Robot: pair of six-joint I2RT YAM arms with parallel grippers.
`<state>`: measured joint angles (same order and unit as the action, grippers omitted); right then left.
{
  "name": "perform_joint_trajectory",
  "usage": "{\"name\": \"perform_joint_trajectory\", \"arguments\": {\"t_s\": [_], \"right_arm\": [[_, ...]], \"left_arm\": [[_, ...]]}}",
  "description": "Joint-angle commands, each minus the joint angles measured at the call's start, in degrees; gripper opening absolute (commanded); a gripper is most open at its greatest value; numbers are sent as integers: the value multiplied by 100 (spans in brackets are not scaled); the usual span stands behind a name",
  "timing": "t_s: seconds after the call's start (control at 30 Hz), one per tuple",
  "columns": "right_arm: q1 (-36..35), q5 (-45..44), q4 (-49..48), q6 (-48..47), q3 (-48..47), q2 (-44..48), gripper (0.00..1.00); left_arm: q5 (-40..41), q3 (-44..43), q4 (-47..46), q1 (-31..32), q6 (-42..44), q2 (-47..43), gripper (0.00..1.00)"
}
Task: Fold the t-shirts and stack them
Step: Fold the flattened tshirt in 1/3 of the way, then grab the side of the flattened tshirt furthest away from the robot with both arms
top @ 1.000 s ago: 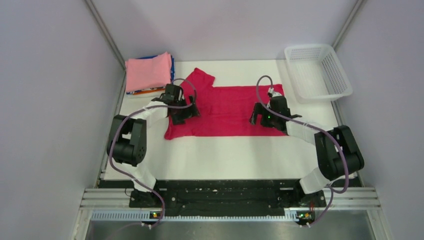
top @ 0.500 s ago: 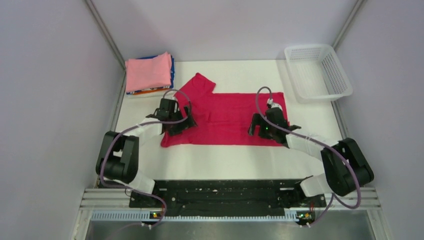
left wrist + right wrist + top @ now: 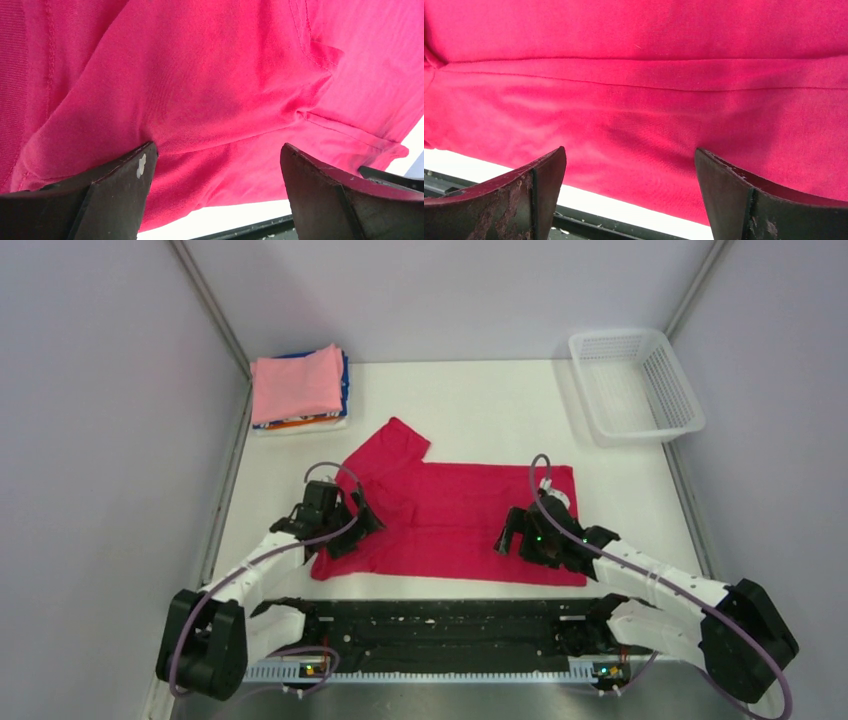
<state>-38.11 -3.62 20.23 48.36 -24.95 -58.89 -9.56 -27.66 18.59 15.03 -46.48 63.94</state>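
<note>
A crimson-red t-shirt (image 3: 450,520) lies partly folded on the white table (image 3: 480,400), one sleeve pointing to the far left, its folded side close to the near edge. My left gripper (image 3: 345,530) stands open over the shirt's left end, fingertips wide apart on the red cloth (image 3: 200,75), nothing pinched between them (image 3: 217,147). My right gripper (image 3: 525,535) is open over the right part, its tips (image 3: 629,150) spread on the red fabric (image 3: 639,100) near its edge. A folded stack with a light pink t-shirt (image 3: 296,383) on top sits at the far left corner.
A white mesh basket (image 3: 635,385) stands at the far right corner. The black base rail (image 3: 440,625) runs along the near edge, just below the shirt's hem. Grey walls close in on both sides.
Both arms have drawn back toward the near edge, and the red t-shirt has slid along with them, away from the stack. Both grippers stayed open.
</note>
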Motion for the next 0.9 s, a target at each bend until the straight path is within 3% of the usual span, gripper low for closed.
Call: {"name": "perform_joint_trajectory", "arguments": {"t_s": [0.0,0.27,0.47,0.7,0.87], "right_arm": [[-91,-161,1092,338,236,5,99],[-92,-859,1109,42,-127,-19,99],[-94,-753,602,-587,-682,274,99],[116,-1396,171,-1296,-1691,-15,99],[1503,-828,19,-1447,-2381,-923,99]], "left_arm": [[141,458,1225,283,-644,-356,98],[1157,-47,2071,445,-463,-869,99],[1310,-939,1836,445,62,-817,99],[1875,-2844,1021,436,897,458,99],[2254,-4750,1434,430,1106,2396,99]]}}
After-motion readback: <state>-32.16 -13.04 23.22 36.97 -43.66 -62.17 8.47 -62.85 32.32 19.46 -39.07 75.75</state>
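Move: Both open grippers have their fingertips down on the red t-shirt. Its far sleeve lies about 24 cm ahead of the left hand and 6 cm to its right, with the pink-topped stack some 36 cm ahead and 15 cm left of that hand. From the right hand, the middle of the t-shirt's far edge is roughly 22 cm ahead and 4 cm left, its far right corner 21 cm ahead and 10 cm right, and its near edge 6 cm behind. Fingertips still resting on the cloth, the left hand keeps dragging the t-shirt back about 5 cm, veering slightly left, while the right hand slides about 2 cm right. Then both come free and sweep up and forward, the left some 15 cm out towards the far sleeve, the right about 10 cm towards the far edge, fingers tilting outward roughly 20 degrees and staying open. ##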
